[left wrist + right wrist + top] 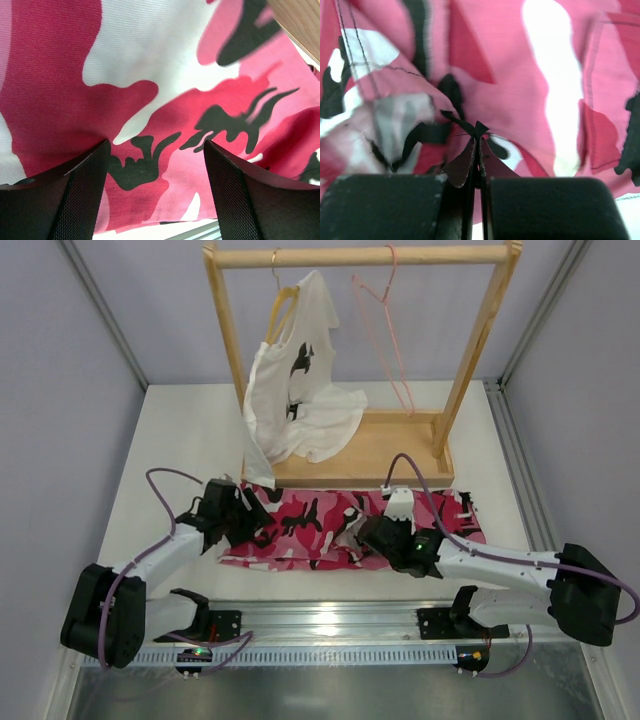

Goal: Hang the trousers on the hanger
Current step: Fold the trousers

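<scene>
The trousers [320, 525], in pink, white and black camouflage print, lie spread flat on the table in front of the wooden rack. The thin pink wire hanger [385, 330] hangs empty from the rack's top bar, right of centre. My left gripper [240, 518] stands open over the trousers' left end; its fingers [85, 175] straddle flat cloth [165, 90] just inside the near hem. My right gripper [375, 530] is at the middle of the trousers, shut on a small pinched fold of the cloth [520, 75], which pokes up between the jaws [477, 145].
The wooden rack [360, 255] stands behind the trousers on its tray base [390, 455], whose edge shows in the left wrist view [300, 20]. A white T-shirt [300, 390] with black print hangs on a wooden hanger [285, 300] at the rack's left and drapes into the tray.
</scene>
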Tool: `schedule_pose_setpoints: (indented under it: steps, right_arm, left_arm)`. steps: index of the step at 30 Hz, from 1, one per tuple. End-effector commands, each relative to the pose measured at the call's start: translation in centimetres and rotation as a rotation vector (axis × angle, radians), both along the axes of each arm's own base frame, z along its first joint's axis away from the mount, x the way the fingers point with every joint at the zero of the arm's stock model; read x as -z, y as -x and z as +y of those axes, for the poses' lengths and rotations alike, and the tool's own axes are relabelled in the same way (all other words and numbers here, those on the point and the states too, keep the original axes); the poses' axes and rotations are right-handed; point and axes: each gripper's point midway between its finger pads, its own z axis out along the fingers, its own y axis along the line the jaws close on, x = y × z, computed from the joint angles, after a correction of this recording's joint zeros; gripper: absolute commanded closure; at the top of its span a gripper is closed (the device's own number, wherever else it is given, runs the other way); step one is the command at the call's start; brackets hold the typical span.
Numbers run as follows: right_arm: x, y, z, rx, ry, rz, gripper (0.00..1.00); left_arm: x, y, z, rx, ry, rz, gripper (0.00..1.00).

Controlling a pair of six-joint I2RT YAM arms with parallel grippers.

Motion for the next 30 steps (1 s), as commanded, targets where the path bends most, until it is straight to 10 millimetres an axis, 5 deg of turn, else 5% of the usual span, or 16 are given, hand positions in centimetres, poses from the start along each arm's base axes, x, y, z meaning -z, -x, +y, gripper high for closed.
schedule_pose_setpoints:
  steps: [1, 4, 6, 8, 11, 20, 23, 26, 30]
  right_arm:
    - [-1.0, -1.6, -1.1, 0.120, -0.156, -0.091, 0.96]
    - [-1.8, -3.1, -1.4, 0.100, -0.230, -0.095, 0.94]
    - [-2.9, -4.5, -1.1, 0.082, -0.266, -0.130, 0.83]
    - [-3.4, -4.8, -0.7, 0.031, -0.244, -0.125, 0.69]
    - [-4.8, -4.5, -0.2, 0.010, -0.225, -0.071, 0.67]
    - [-12.6, -3.2, 6.9, -0.254, -0.478, -0.076, 0.67]
    - [-13.0, -2.0, 10.9, -0.416, -0.613, -0.030, 0.66]
    - [-10.2, -1.3, 12.5, -0.448, -0.648, 0.059, 0.66]
    - [-4.0, -2.4, 8.3, -0.277, -0.484, 0.102, 0.66]
  left_arm:
    - [0.6, 0.4, 0.1, 0.022, -0.001, -0.006, 0.24]
    - [-0.5, 0.2, -0.7, 0.056, 0.040, -0.044, 0.23]
    - [-1.5, 0.0, -1.1, 0.071, 0.058, -0.071, 0.23]
    - [-1.8, 0.2, -1.0, 0.076, 0.050, -0.066, 0.23]
    - [-2.4, 0.2, -0.5, 0.074, 0.020, -0.069, 0.23]
    - [-2.3, 0.3, -0.3, 0.061, 0.014, -0.060, 0.23]
    - [-2.1, 0.1, -0.2, 0.056, 0.009, -0.058, 0.23]
    - [-1.7, 0.1, -0.2, 0.053, 0.001, -0.047, 0.23]
    - [-0.7, 0.2, 0.1, 0.047, -0.015, -0.022, 0.23]
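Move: The trousers' loose upper layer is pinched at the right fingertips, its rumpled fold about 3 cm to that hand's left and some 2 cm below. The near edge of the wooden stand's base runs about 12 cm ahead, its middle 3 cm to the left; the trousers' right end lies roughly 22 cm to the right and 3 cm ahead. From the left hand, the fold is about 17 cm to the right and 3 cm back. The trousers' pinched layer is drawn about 3 cm farther right and forward, then let go as the right fingers open to about a third. The emptied right hand rises clear and swings back left over the cloth towards the left gripper, sinking again near the end, its left side rolling up some 30 degrees while it turns counter-clockwise. The left hand, still open at the trousers' left part, lifts slightly and partly resettles. ##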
